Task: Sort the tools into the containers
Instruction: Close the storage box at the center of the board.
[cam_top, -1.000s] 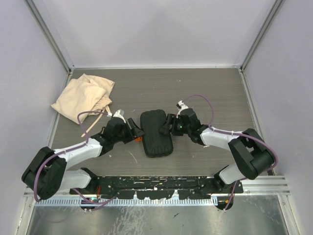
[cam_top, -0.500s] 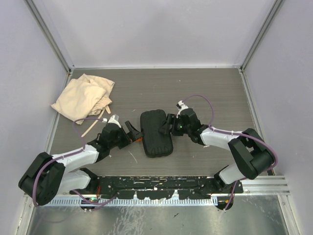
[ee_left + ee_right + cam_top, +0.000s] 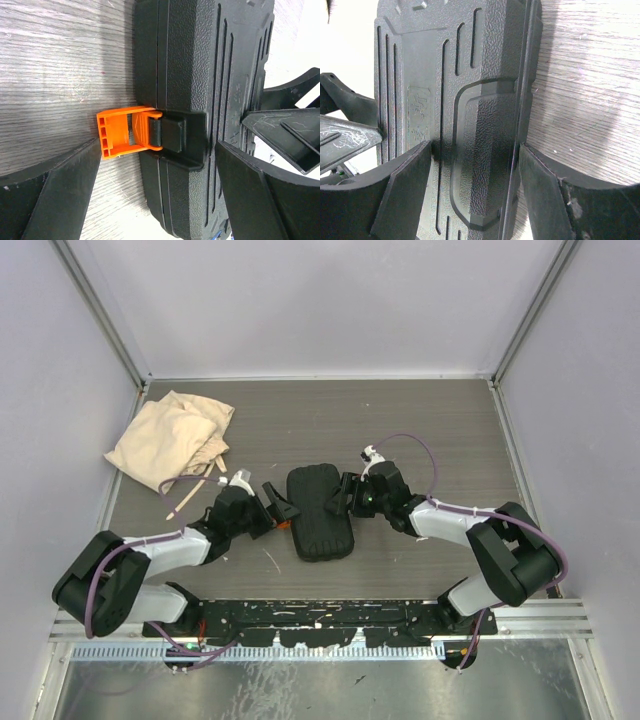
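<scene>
No tools show in any view. A closed black plastic case (image 3: 320,512) lies flat mid-table. Its orange latch (image 3: 125,132) sticks out unhooked from its left side. My left gripper (image 3: 278,502) is open beside that edge, one finger over the table and the other over the lid, with the latch between them and neither touching. From the other side, my right gripper (image 3: 340,498) is shut on the case's right edge (image 3: 520,100): one finger presses on the ribbed lid (image 3: 405,185) and the other sits against the rim.
A beige cloth bag (image 3: 172,438) lies crumpled at the far left, its drawstring (image 3: 190,502) trailing toward my left arm. Grey walls close in the table on three sides. The arms' mounting rail (image 3: 320,620) runs along the near edge.
My left gripper opened wide, drew back a little from the case, then came forward again to the latch. The case and my right arm have not moved.
</scene>
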Robot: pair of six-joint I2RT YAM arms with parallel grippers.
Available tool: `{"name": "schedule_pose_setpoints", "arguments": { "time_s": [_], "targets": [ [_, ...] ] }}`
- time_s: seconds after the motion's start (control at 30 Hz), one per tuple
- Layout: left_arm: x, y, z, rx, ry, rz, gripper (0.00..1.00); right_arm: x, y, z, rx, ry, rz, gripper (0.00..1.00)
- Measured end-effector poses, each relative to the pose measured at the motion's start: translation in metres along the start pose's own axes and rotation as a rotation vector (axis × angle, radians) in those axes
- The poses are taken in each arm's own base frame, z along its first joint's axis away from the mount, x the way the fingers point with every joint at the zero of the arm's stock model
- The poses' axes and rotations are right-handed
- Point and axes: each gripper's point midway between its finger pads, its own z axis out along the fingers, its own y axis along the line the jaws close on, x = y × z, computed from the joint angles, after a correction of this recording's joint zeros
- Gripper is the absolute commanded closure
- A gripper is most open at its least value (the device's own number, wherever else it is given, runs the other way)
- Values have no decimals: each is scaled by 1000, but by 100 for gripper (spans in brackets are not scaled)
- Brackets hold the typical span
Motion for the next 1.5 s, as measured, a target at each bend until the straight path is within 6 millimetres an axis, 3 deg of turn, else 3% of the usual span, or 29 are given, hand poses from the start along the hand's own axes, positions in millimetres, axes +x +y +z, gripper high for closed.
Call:
{"name": "schedule_pose_setpoints", "arguments": {
  "time_s": [0.07, 0.37, 1.5],
  "targets": [
    [0, 0, 0, 1, 1, 0, 1, 0, 0, 0, 0, 0, 0, 27],
    [0, 1, 0, 8, -6, -12, 22, 0, 0, 0, -5, 4, 2, 27],
    [-6, 7, -10, -14, -54, -12, 50, 0, 0, 1, -11, 9, 2, 27]
  ]
}}
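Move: The orange latch of the storage box hangs open between the left gripper's wide-open fingers, about 1 cm ahead, 1 cm left and 2 cm below that hand. The box's middle lies some 6 cm to the left hand's right and 2 cm ahead; a thin pale streak on the table is roughly 8 cm back and 3 cm to its left. From the right gripper, the latch is about 12 cm left and 5 cm back. Ease the left gripper about 1.5 cm left, away from the box's middle, with a brief half-centimetre rise on the way, while closing its fingers from wide open to about half, narrowing around the open orange latch. Keep the wrist as it is. Hold the right gripper still, fingers still astride the box's right edge. ##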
